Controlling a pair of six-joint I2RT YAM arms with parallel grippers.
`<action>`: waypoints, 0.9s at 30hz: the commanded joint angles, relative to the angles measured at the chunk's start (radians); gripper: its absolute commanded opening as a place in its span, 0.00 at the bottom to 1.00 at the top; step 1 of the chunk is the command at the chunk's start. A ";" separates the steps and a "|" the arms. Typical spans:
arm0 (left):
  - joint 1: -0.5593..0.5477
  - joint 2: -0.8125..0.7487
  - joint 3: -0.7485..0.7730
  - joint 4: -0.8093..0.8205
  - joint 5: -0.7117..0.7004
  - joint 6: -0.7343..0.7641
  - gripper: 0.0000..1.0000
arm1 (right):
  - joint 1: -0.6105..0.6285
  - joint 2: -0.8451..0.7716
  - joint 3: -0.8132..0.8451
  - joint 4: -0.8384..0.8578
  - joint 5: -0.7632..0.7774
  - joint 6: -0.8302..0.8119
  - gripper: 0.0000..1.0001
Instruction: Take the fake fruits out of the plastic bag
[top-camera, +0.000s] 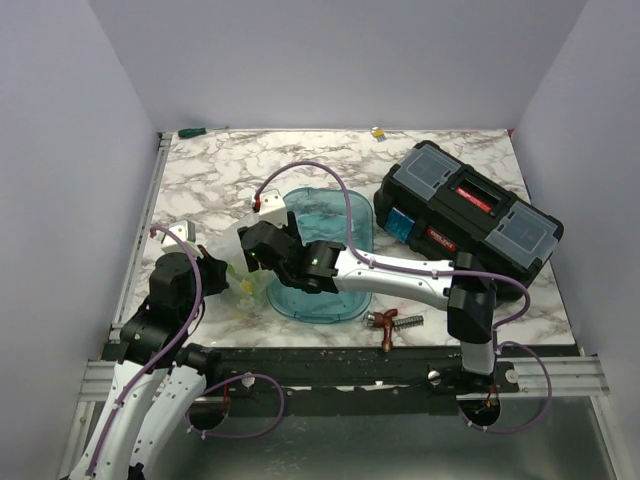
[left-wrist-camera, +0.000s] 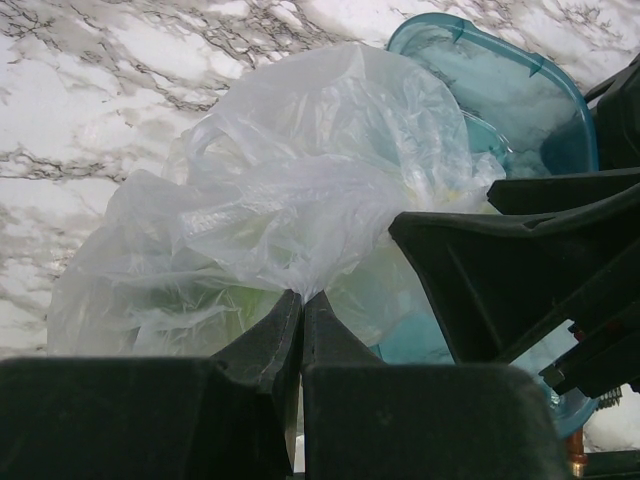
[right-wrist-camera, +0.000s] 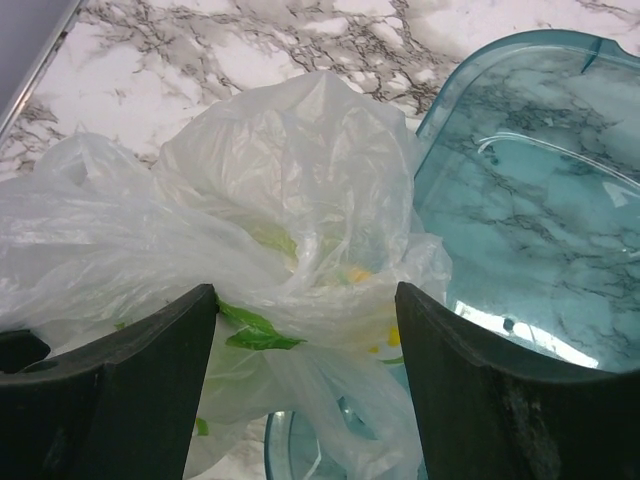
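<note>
The clear crinkled plastic bag is held up bunched above the marble top at the left edge of the teal tray. My left gripper is shut on a pinched fold of the bag. My right gripper is open, its fingers either side of the bag. Through the film I see green leaf and yellow bits of the fake fruits; their shapes are hidden. From above, the bag is mostly covered by the right gripper and the left gripper.
A black toolbox stands at the right rear. A copper fitting with a spring lies near the front edge. The tray's rim is right beside the bag. A green object lies at the far left edge.
</note>
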 joint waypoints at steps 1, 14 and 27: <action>-0.005 -0.006 0.007 0.012 -0.010 0.007 0.00 | 0.008 0.004 -0.013 -0.011 0.055 0.001 0.68; -0.008 -0.015 0.009 0.002 -0.042 -0.004 0.00 | 0.006 -0.101 -0.139 0.053 0.154 0.085 0.07; -0.016 -0.037 0.010 -0.015 -0.091 -0.024 0.00 | -0.358 -0.399 -0.764 0.850 -0.735 0.500 0.01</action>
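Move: A loose fold of the plastic bag lies right between my open right fingertips, about 1 cm ahead and 2 cm below. The fruits inside the bag are roughly 2 cm back and 7 cm down. The teal tray's middle stands some 12 cm to the right, 4 cm farther out and about 15 cm lower. From my left hand, which still pinches the bag, that fold is about 5 cm to the right, 3 cm ahead and 2 cm down. I shut my right fingers fully on the fold while sliding right and dipping a little over 1 cm, come back up to nearly my starting height, then pull right with growing speed, about 6.5 cm in all and slightly forward at the end, drawing the plastic away from my left hand and rolling the wrist some 25 degrees, its left side up. My left hand stays put and keeps its pinch. ##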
